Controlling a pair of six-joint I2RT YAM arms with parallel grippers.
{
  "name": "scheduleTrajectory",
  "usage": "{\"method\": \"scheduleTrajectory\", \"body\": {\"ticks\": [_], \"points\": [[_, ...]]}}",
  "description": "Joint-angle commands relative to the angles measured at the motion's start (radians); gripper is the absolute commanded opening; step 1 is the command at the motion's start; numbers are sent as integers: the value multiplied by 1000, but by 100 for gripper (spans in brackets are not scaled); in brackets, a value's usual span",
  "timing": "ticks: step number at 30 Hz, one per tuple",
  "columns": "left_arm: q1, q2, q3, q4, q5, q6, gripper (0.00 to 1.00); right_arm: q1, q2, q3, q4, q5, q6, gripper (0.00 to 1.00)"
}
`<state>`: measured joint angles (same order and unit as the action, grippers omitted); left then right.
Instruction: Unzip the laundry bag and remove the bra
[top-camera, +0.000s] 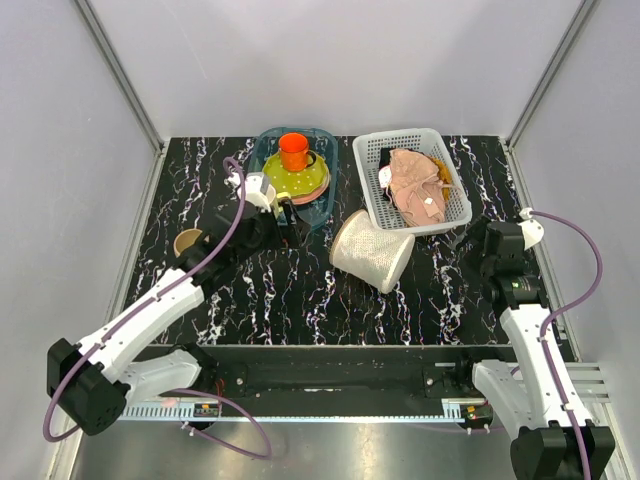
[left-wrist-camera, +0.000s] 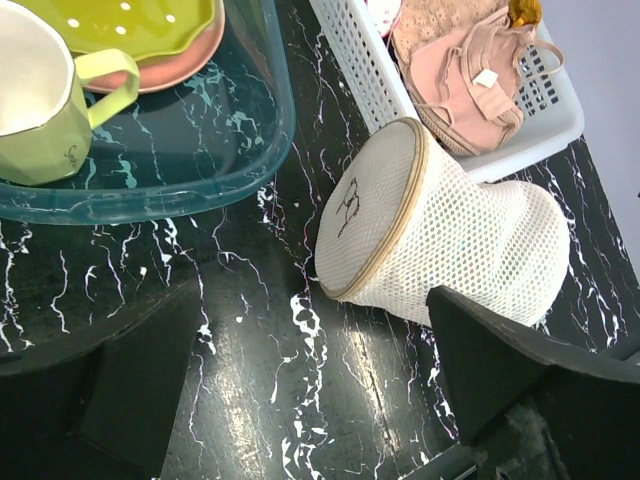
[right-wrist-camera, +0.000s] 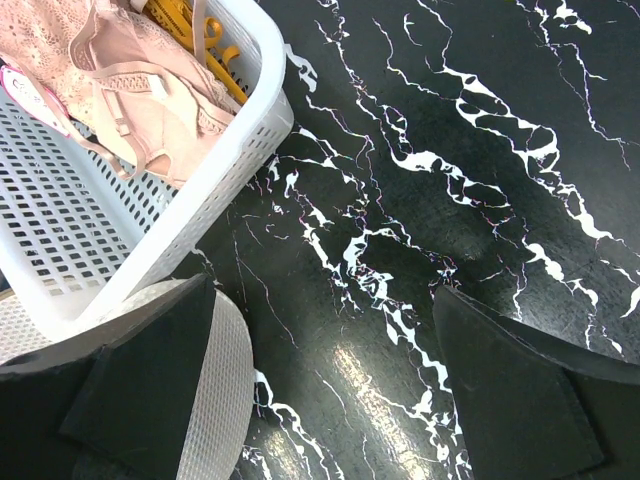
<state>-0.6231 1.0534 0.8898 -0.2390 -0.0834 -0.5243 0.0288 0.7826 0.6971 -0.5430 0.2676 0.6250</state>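
The cream-white mesh laundry bag (top-camera: 372, 251) lies on its side mid-table, just in front of the white basket. In the left wrist view the laundry bag (left-wrist-camera: 440, 235) shows its round face with a small black print and a tan zip band that looks closed. The bra is in the white basket. My left gripper (top-camera: 272, 222) is open and empty to the left of the bag; in its own view the left gripper (left-wrist-camera: 320, 400) is over bare table. My right gripper (top-camera: 487, 245) is open and empty to the right of the bag; the right gripper (right-wrist-camera: 330, 400) has the bag's edge (right-wrist-camera: 225, 390) by its left finger.
A white lattice basket (top-camera: 455, 205) at the back right holds a pale pink bra (top-camera: 415, 180) and an orange-yellow piece (right-wrist-camera: 200, 40). A blue tub (top-camera: 322, 205) at the back holds plates, a green mug (left-wrist-camera: 40, 100) and an orange cup (top-camera: 293, 150). A brown cup (top-camera: 187, 241) stands left.
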Motion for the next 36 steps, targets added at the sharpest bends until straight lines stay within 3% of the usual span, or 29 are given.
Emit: {"method": "scheduleTrajectory", "body": {"ticks": [1,14,18,25,27,28,31,33,36], "points": [[2,28,66,17,79,-2,99,-1,-11,-4,40,-11,-11,100],[-21,169,55,67,234,-8,99,0,-80,-57,112,-122,-33,100],[-73,281,83,69,151,10,99,0,-74,-51,118,-189,-53,100],[-116,525,170,203,206,7,97,0,-88,-51,123,-260,-35,100],[-116,568,210,211,249,-2,75,0,-80,-60,138,-298,-15,100],[-116,579,218,211,269,-14,47,0,-77,-61,138,-303,-16,100],[-124,539,212,207,286,-17,0,0,-78,-61,127,-301,-25,100],[-144,482,230,156,223,-10,0,0,-83,-57,129,-321,-41,100],[-223,439,314,-65,47,69,0,0,-71,-48,140,-358,-42,100]]}}
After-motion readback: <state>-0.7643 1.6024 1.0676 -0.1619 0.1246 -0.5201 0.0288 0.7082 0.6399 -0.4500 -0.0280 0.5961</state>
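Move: The laundry bag lies on its side, its middle about 19 cm to the left hand's right, level with it and some 10 cm below, with the zipped end facing that hand. The tray is 18 cm ahead of the left hand, the basket equally far out but 31 cm to the right. From the right hand the bag is about 24 cm to the left and slightly below; the basket is 17 cm ahead, 14 cm left. The bag's zipped rim is what the left hand reaches, moving right and down about 12 cm each with fingers wide, the wrist tipping downward and turning clockwise; the fingers then shut, pinch the rim's near edge and start back up by a centimetre. The open right hand drifts some 5 cm left towards the bag, turning counter-clockwise. ##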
